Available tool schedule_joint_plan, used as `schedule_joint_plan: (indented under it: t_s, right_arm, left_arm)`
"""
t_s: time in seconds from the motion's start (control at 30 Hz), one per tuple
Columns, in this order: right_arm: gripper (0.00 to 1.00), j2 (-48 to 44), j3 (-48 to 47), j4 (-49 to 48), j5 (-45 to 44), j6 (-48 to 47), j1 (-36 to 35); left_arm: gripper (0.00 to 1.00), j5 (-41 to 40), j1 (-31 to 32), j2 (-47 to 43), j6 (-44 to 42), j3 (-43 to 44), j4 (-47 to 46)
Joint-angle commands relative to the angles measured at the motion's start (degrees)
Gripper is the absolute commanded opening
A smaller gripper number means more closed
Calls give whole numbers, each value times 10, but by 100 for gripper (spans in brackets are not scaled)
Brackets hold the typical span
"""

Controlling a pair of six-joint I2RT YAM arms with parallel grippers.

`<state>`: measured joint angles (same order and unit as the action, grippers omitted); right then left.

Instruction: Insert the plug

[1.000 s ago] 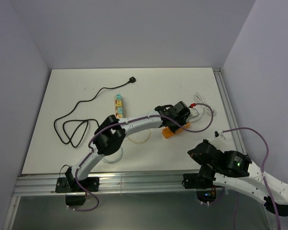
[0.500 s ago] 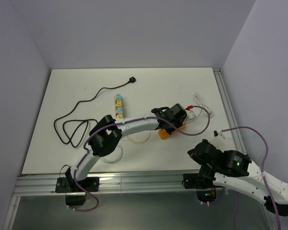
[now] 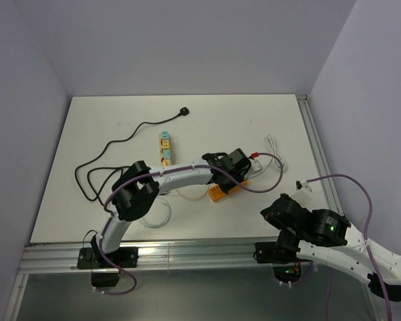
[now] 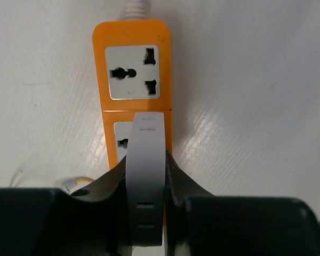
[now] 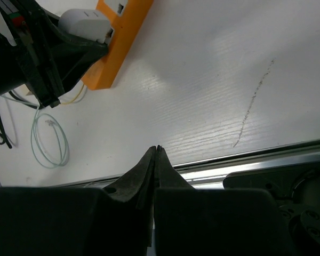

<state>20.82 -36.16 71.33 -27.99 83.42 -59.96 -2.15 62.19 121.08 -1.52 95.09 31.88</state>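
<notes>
My left gripper [image 4: 145, 160] is shut on a pale grey-white plug [image 4: 147, 133], one black finger pressed to each of its sides. The plug stands over the nearer socket of an orange power strip [image 4: 132, 37]; its farther socket [image 4: 134, 72] is bare. How deep the plug sits is hidden. From above, the strip [image 3: 220, 192] lies just below the left gripper [image 3: 235, 166], right of the table's middle. In the right wrist view the plug [image 5: 85, 22] sits on the strip [image 5: 120, 40]. My right gripper [image 5: 157, 152] is shut and empty, low over the table's near right edge.
A white cable [image 3: 275, 152] trails right from the strip. A black cable [image 3: 113, 144] with a black plug [image 3: 184, 111] coils at the left. A row of coloured blocks [image 3: 165, 148] lies mid-table, and a clear cable loop [image 3: 162, 208] near the left arm. A metal rail [image 3: 187, 249] borders the near edge.
My left arm has pulled leftward and nearer, and the orange strip has travelled with the held plug. The white cable has dragged along. The right arm has stayed still.
</notes>
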Motion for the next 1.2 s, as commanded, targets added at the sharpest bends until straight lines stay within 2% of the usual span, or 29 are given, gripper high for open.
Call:
schedule_joint_plan:
  t_s: [0.0,0.13,0.3,0.63,0.8,0.83,0.93,0.97,1.03,1.17]
  right_arm:
    - [0,-4,-21,-12,-15,-8,1]
    - [0,-19,-19,-8,-18,-10,0]
    - [0,-25,-17,-1,-22,-8,1]
    - [0,-21,-10,-12,-22,-8,1]
    - [0,-11,-9,-15,-16,-8,0]
    - [0,-10,-9,-13,-17,-8,1]
    - [0,-12,-10,-14,-17,-7,1]
    - [0,-14,-8,-15,-16,-7,0]
    - [0,-17,-8,-21,-15,-9,1]
    - [0,-12,-8,-24,-13,-10,1]
  left_arm:
    - [0,33,5,19,5,18,100]
    - [0,42,5,60,-9,62,148]
    - [0,36,4,93,-15,103,155]
    - [0,56,-1,120,-19,59,112]
    - [1,42,-11,90,-8,8,64]
    - [4,37,-12,82,-7,-3,51]
    - [25,29,-13,51,-2,-24,30]
    - [39,30,-14,44,-2,-25,28]
    - [48,30,-15,34,-3,-22,33]
    - [52,24,-15,36,-5,-3,45]
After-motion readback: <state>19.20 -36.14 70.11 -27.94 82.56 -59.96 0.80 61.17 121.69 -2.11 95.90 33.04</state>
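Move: Right under the left hand, about 3 cm down, lies the orange strip's covered socket, with the white plug standing between the fingers over it. The strip loaded with adapters is some 22 cm left and 11 cm farther out, the white cable bundle about 16 cm right and 11 cm out, and the yellow cable roughly 12 cm left and 2 cm back. From the right hand that socket is about 10 cm ahead, 10 cm left and 9 cm below. Keeping its pinch on the white plug over the orange strip's socket, the left hand eases back barely 1 cm, then sinks about half a centimetre while its wrist rocks some 8 degrees towards plumb, fingertips swinging back and left. It then undoes most of that tilt and shift, and the fingers open to about half, the right-hand finger coming clear of the plug's side. ##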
